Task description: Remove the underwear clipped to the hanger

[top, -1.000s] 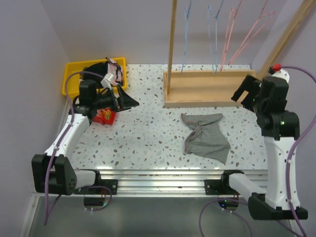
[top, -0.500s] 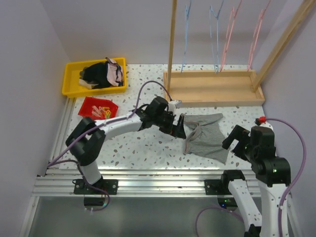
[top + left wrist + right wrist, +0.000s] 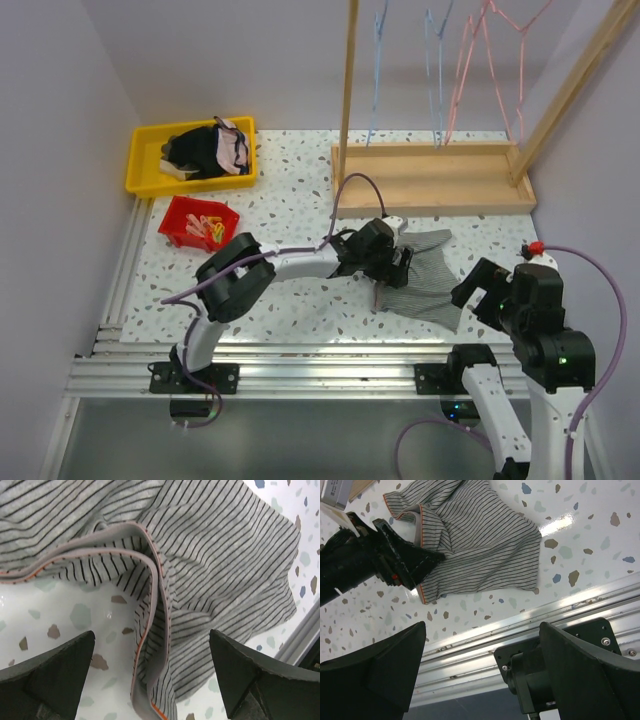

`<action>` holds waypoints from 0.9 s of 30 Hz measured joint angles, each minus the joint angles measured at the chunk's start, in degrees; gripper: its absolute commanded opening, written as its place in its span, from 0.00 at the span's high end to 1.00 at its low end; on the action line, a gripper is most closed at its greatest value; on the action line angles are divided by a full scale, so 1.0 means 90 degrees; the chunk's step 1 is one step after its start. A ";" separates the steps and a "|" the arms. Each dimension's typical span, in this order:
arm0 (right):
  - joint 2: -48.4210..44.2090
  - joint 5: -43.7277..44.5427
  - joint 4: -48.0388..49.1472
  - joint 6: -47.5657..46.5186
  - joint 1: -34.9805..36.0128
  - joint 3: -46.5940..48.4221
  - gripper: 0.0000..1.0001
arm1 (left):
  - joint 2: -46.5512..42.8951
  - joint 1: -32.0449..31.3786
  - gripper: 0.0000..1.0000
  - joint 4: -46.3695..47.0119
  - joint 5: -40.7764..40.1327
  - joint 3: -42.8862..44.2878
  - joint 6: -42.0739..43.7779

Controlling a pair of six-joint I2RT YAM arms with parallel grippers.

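Observation:
The grey striped underwear (image 3: 428,285) lies crumpled on the speckled table, clipped to nothing. My left gripper (image 3: 397,268) hangs open right over its left edge. In the left wrist view the folded waistband of this underwear (image 3: 210,555) runs between the two spread fingers of the left gripper (image 3: 152,680), which hold nothing. My right gripper (image 3: 472,295) is open at the table's near right corner; in its own view the right gripper (image 3: 482,675) is over the rail, with the grey underwear (image 3: 480,540) ahead. The pink underwear (image 3: 232,148) rests on a black heap in the yellow bin (image 3: 145,160).
A red tray (image 3: 200,222) of clips sits left of centre. The wooden rack base (image 3: 430,180) and its post (image 3: 348,90) stand at the back, with blue hangers (image 3: 432,60) and pink hangers (image 3: 510,50) above. An aluminium rail (image 3: 320,350) edges the table.
My left arm swung from the yellow bin across to the grey underwear. My right arm drew back from the rack to the near right corner. A pink hanger is swinging.

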 measured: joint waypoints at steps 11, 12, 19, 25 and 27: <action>0.0019 -0.0090 -0.0005 -0.0056 0.0000 0.0000 0.04 | 0.0391 -0.0012 1.00 0.0668 0.0141 -0.0104 0.0095; 0.0019 -0.0119 -0.0005 -0.0073 0.0000 0.0000 0.05 | 0.0287 -0.0010 1.00 0.0814 0.0102 -0.0304 0.0075; 0.0005 -0.0291 -0.0002 -0.0100 0.0000 -0.0015 0.05 | -0.1836 0.0476 1.00 0.0410 -0.0554 -0.1579 0.0051; -0.0095 -0.0454 -0.0012 -0.0107 0.0000 -0.0185 0.07 | -0.3810 0.3021 1.00 0.0221 -0.0551 -0.1644 0.0041; -0.0095 -0.0510 -0.0017 -0.0126 0.0000 -0.0204 0.07 | -0.3886 0.3774 1.00 0.0083 -0.0534 -0.1399 0.0107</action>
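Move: The left hand has its open fingers just over the near-left waistband of the grey striped underwear; the underwear's middle is roughly level, about 5 cm to the right and 4 cm below. From that hand, the yellow bin lies some 55 cm left and 32 cm ahead, the red basket about 50 cm left and 13 cm ahead, the wooden tray 25 cm ahead and 10 cm right. From the right hand, the underwear is about 13 cm ahead, 5 cm left and 21 cm down. Easing down and slightly right by about 2 cm, the left hand shuts its fingers on the underwear's waistband, then lifts and sweeps it fast to the left, up and forward towards the yellow bin, ending some 26 cm left of and 20 cm above where it began. On the way the wrist swings around counter-clockwise by roughly 35 degrees and the fingers keep their grip. ##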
